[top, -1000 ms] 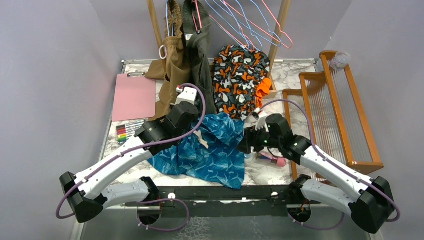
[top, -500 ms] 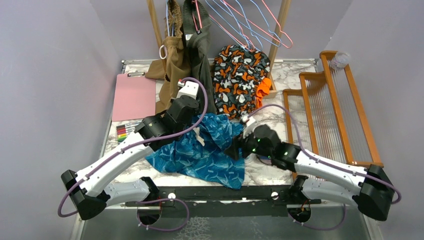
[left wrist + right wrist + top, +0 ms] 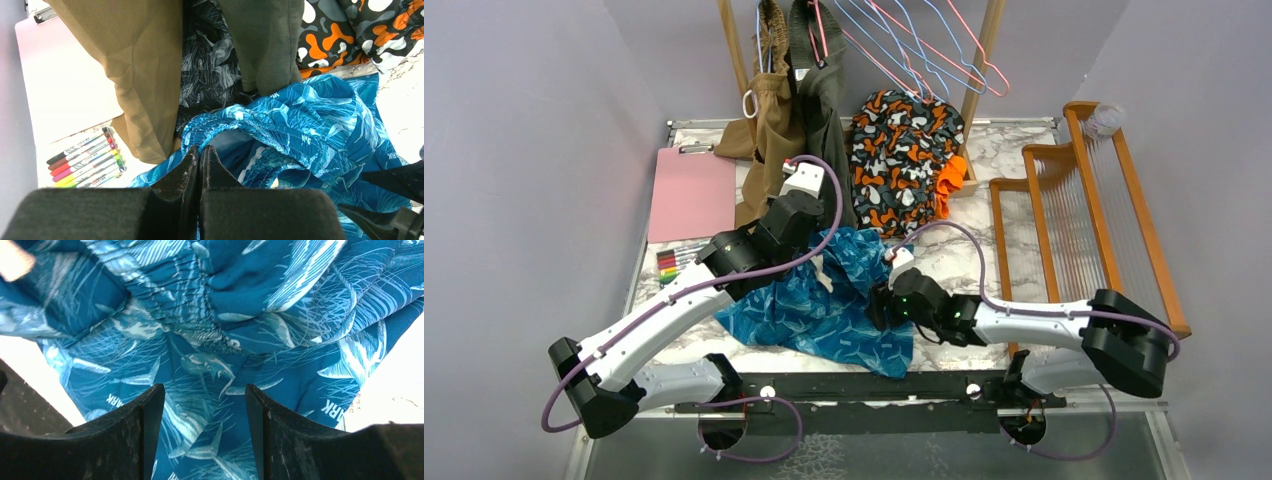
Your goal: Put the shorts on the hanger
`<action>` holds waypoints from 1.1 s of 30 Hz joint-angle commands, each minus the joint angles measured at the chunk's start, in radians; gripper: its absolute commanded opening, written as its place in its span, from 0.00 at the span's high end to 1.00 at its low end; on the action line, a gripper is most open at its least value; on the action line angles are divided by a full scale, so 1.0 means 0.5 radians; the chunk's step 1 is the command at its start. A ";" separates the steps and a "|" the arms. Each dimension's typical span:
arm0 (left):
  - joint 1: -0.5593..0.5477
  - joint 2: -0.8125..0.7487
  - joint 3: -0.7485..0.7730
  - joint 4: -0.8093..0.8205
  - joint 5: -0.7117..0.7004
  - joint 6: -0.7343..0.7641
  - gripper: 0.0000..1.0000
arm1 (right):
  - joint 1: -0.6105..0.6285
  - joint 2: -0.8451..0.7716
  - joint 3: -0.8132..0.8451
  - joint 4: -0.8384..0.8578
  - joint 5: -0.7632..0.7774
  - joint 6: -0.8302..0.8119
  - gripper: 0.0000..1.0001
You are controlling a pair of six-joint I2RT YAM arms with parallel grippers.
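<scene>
The teal-blue shorts (image 3: 824,310) lie crumpled on the marble table between the two arms. My left gripper (image 3: 814,258) is shut on their gathered waistband (image 3: 235,112), which is lifted so the opening shows beside the fingertips (image 3: 192,152). My right gripper (image 3: 879,305) stands open low over the shorts' right side, with printed fabric (image 3: 205,375) between its fingers (image 3: 150,405) but not pinched. The light-blue wire hanger (image 3: 886,58) hangs on the rack at the back among pink ones, far from both grippers.
An orange, black and white garment (image 3: 902,165) hangs just behind the shorts, with tan (image 3: 769,140) and olive (image 3: 824,110) garments to its left. A pink clipboard (image 3: 691,192) and markers (image 3: 679,263) lie at the left. A wooden rack (image 3: 1084,220) fills the right side.
My right arm has swung left and stretched low, bringing its open gripper from the shorts' right edge onto the fabric. My left gripper has moved slightly back, still shut.
</scene>
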 commanded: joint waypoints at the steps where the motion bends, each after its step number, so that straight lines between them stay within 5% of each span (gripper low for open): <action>1: 0.012 -0.024 0.041 0.014 -0.018 0.031 1.00 | 0.013 0.140 0.034 0.225 0.180 0.094 0.35; 17: 0.013 -0.061 0.033 0.011 0.017 0.034 1.00 | 0.013 0.362 0.080 0.486 0.520 0.327 0.38; 33: 0.013 -0.154 0.036 -0.033 0.070 -0.011 1.00 | -0.128 0.225 0.229 0.292 0.686 0.225 0.65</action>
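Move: From the right hand, the near edge of the blue shorts' waistband lies some 6 cm ahead, about 1 cm left and 2 cm lower. Roughly 13 cm ahead and 6 cm left is the green trousers' hem, while the camouflage shorts' middle is around 27 cm ahead and 6 cm right, both near hand height. From the left hand, already pinching the band's left end, that near edge is about 12 cm right, 3 cm back and some 20 cm below. Dipping about 3 cm at first, the right hand works forward some 6 cm across the blue shorts, then rises again by about 4 cm as its fingertips slide in under the near edge of the waistband. Meanwhile it turns clockwise about 20 degrees and its fingers draw partly closed. The left hand stays put and keeps its pinch on the band. ##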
